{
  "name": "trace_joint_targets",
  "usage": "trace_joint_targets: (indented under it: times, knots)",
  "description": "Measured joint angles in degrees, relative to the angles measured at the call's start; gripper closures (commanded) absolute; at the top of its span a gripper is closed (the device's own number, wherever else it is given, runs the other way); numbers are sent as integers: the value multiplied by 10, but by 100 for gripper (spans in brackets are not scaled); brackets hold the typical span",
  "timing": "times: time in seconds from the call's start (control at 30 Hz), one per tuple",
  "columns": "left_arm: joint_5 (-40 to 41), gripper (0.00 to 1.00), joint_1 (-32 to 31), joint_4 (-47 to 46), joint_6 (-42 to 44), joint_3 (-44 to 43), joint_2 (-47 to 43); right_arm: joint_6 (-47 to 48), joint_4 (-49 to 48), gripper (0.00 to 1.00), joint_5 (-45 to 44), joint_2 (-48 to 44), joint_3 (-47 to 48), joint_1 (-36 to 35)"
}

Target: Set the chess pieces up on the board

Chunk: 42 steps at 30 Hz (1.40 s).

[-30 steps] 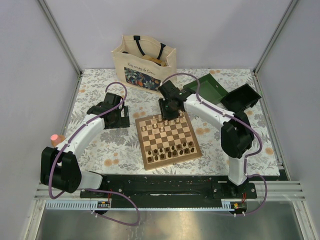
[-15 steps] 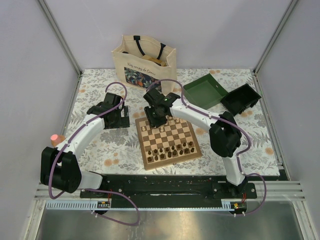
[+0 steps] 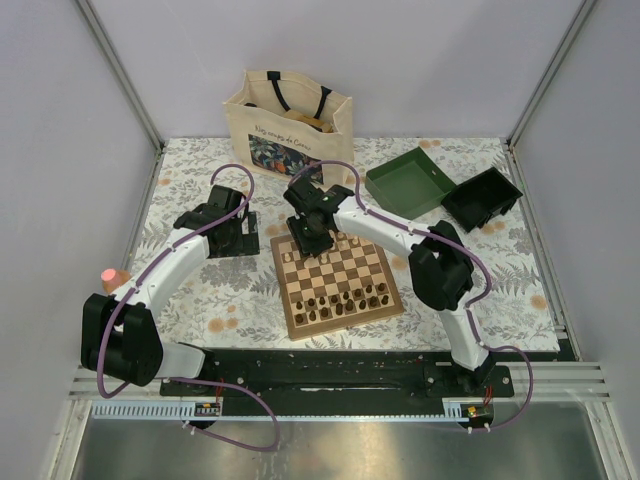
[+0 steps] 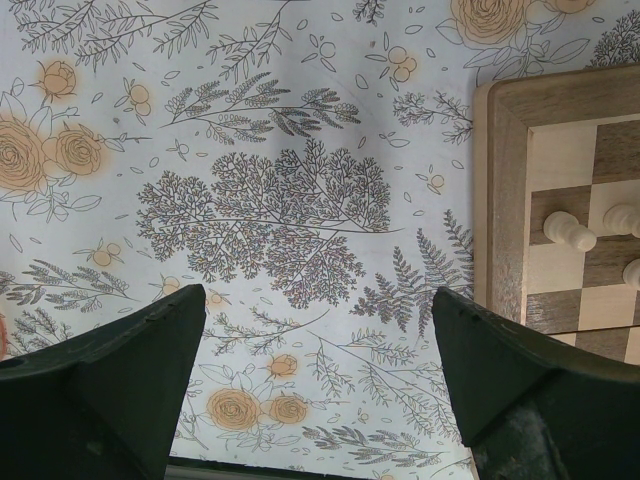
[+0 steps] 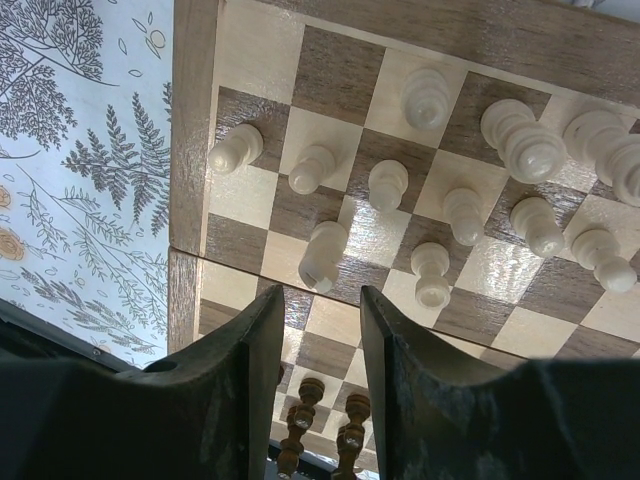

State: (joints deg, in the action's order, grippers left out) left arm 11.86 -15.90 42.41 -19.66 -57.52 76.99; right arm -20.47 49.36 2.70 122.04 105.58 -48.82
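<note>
The board (image 3: 289,305) lies in the middle of the flowered table. Pale chess pieces (image 3: 330,243) partly fill its far rows and dark chess pieces (image 3: 346,298) its near rows. My right gripper (image 3: 306,240) hovers over the far-left corner of the board (image 5: 190,130). In the right wrist view that gripper (image 5: 320,298) is open with nothing between its fingers, and a pale piece (image 5: 325,255) stands just beyond the tips. Left of the board, my left gripper (image 3: 238,238) rests wide open over bare tablecloth (image 4: 318,300), with the board's edge (image 4: 500,190) at its right.
A printed tote bag (image 3: 288,125) stands behind the board. A green box (image 3: 410,180) and a black box (image 3: 482,195) lie at the back right. A small pink thing (image 3: 110,274) sits at the left table edge.
My right arm has swung left from the board's far middle to its far-left corner. The left arm has not moved.
</note>
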Motion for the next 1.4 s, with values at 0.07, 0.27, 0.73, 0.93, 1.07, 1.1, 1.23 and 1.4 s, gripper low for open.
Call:
trace_joint_targets:
  times: [0.07, 0.27, 0.73, 0.93, 1.07, 1.1, 1.23, 1.4]
  knots:
    - [0, 1, 0, 0, 0, 0, 0, 2, 1, 56, 0, 2, 2, 0]
    - [0, 1, 0, 0, 0, 0, 0, 4, 3, 57, 9, 15, 10, 0]
    - [0, 1, 0, 0, 0, 0, 0, 8, 5, 67, 15, 34, 28, 0]
    - [0, 1, 0, 0, 0, 0, 0, 12, 10, 63, 15, 34, 28, 0]
    - [0, 1, 0, 0, 0, 0, 0, 14, 14, 67, 15, 34, 28, 0]
    - [0, 1, 0, 0, 0, 0, 0, 14, 15, 69, 15, 34, 28, 0]
    - [0, 1, 0, 0, 0, 0, 0, 14, 15, 81, 15, 34, 28, 0]
    - [0, 1, 0, 0, 0, 0, 0, 18, 15, 85, 16, 34, 31, 0]
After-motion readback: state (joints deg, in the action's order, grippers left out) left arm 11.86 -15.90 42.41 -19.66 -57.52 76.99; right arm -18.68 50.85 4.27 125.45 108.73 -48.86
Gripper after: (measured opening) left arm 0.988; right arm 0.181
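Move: The light chess piece that I want stands almost straight under my right fingertips, its middle about 3 cm below them. The second pawn of the light row is 2 cm ahead and 2 cm left of my fingertips, the row's left-end pawn 2 cm ahead and 4 cm left, and another light piece 1 cm ahead and 4 cm right. From my left hand the wanted piece is about 20 cm right, 1 cm ahead and 6 cm below. With my right hand I ease down about 1 cm over the light piece, drifting left almost as far and then slightly back. My half-open fingers narrow, widen a little, then close more than halfway from where they began, and pinch the top of the piece between their tips, while the wrist barely turns. ##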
